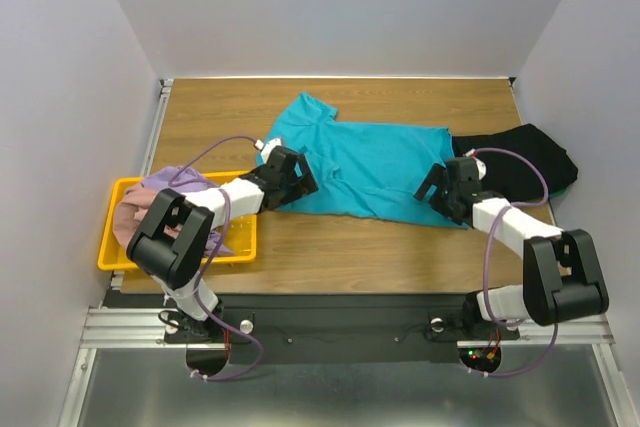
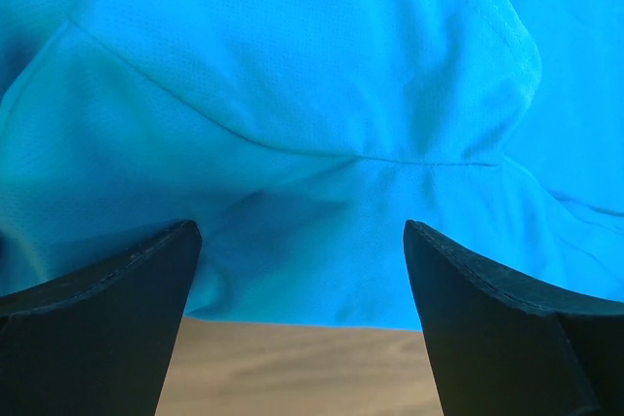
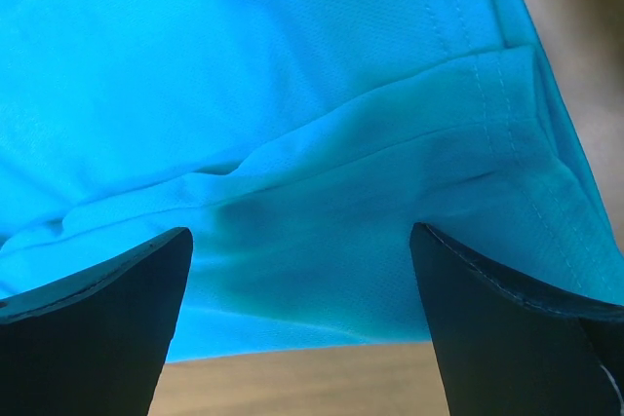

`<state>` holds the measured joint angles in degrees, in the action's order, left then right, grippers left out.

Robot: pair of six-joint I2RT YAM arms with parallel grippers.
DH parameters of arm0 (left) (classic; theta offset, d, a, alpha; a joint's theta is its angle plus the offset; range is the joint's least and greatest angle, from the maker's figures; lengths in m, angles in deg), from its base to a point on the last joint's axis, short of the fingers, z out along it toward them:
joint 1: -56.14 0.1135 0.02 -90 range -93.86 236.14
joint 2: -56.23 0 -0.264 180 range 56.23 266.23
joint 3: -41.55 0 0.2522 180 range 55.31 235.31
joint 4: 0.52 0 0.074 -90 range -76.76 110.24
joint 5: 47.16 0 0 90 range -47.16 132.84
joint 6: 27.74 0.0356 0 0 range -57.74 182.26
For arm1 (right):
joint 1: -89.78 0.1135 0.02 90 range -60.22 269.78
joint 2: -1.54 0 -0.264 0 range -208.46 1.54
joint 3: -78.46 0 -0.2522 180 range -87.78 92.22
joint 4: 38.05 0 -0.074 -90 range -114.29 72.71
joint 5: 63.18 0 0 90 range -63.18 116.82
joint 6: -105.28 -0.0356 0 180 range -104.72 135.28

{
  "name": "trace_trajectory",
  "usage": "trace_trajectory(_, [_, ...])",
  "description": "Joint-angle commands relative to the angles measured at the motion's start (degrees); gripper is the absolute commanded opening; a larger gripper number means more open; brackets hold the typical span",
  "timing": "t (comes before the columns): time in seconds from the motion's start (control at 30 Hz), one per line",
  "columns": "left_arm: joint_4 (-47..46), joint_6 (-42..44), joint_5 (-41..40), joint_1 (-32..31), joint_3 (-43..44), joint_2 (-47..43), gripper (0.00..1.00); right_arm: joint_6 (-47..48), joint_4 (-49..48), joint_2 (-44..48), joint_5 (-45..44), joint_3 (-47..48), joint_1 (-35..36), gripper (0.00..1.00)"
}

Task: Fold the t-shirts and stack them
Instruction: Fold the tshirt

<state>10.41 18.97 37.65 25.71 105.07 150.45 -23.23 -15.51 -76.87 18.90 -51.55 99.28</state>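
Note:
A teal t-shirt [image 1: 375, 162] lies spread across the middle of the wooden table, one sleeve pointing to the back. My left gripper [image 1: 303, 184] stands open at the shirt's near left edge. In the left wrist view the teal cloth [image 2: 292, 124] fills the frame beyond the gripper [image 2: 302, 241], with bare wood below the hem. My right gripper [image 1: 433, 193] is open at the near right corner, where the stitched hem [image 3: 487, 114] folds over beyond it [image 3: 302, 241]. A black t-shirt [image 1: 525, 155] lies at the right, over a green one [image 1: 566, 187].
A yellow tray [image 1: 112, 252] at the near left holds bunched pink [image 1: 128, 215] and lavender [image 1: 175, 179] shirts under my left arm. White walls close in the table on three sides. A metal rail [image 1: 330, 327] runs along the near edge.

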Motion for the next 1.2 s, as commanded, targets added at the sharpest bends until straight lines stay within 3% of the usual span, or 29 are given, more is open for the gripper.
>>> trace_trajectory(0.0, [10.2, -6.3, -1.1, -3.5, -5.5, -1.3, 0.99, -3.0, 8.2, 5.0, -2.6, -4.2, 0.2, 1.00])
trace_trajectory(0.17, [15.6, -9.9, -2.1, -8.5, -8.3, -6.2, 0.98, -3.5, 11.7, 9.1, -3.3, -6.0, 0.1, 1.00])
trace_trajectory(0.37, [27.9, -15.4, -11.8, -10.8, -7.9, -14.8, 0.98, -2.9, 13.8, 13.4, -5.4, -3.6, 0.2, 1.00])
trace_trajectory(0.5, [26.8, -13.1, -10.7, -10.9, -8.2, -17.4, 0.98, -0.6, 14.3, 14.9, -4.5, -2.1, 0.1, 1.00])
trace_trajectory(0.7, [21.6, -5.9, -12.6, -11.8, -0.8, -19.5, 0.98, 4.2, 14.3, 15.5, -2.3, 3.7, 0.2, 1.00])
trace_trajectory(0.93, [18.3, 4.2, -16.4, -6.8, 17.5, -11.1, 0.99, 6.8, 12.8, 3.5, -6.1, 18.1, 0.2, 1.00])
trace_trajectory(1.17, [18.2, 11.1, -12.0, 3.8, 35.3, 8.4, 0.98, 9.8, 9.5, -15.1, -11.9, 33.6, 0.2, 1.00])
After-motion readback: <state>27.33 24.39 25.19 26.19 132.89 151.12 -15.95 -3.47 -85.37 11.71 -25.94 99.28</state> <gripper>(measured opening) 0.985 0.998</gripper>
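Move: Both open hands are low on the near part of the turquoise t-shirt, its near fold edge about 5 cm behind each. The shirt's far-left sleeve tip is some 24 cm ahead of the left hand and 4 cm to its right; the yellow bin is about 32 cm left and 8 cm back. From the right hand, the shirt's far right corner is roughly 19 cm ahead and 3 cm right, with the black t-shirt about 21 cm right and 10 cm ahead. Back towards the bases first, both hands keep their open fingertips on the cloth and drag it, the left about 12 cm, the right about 6 cm. Then both lift off, rise and swing forward over the shirt towards its far edge, the left climbing higher and tipping its fingers up some 25 degrees. Both grippers stay wide open. ##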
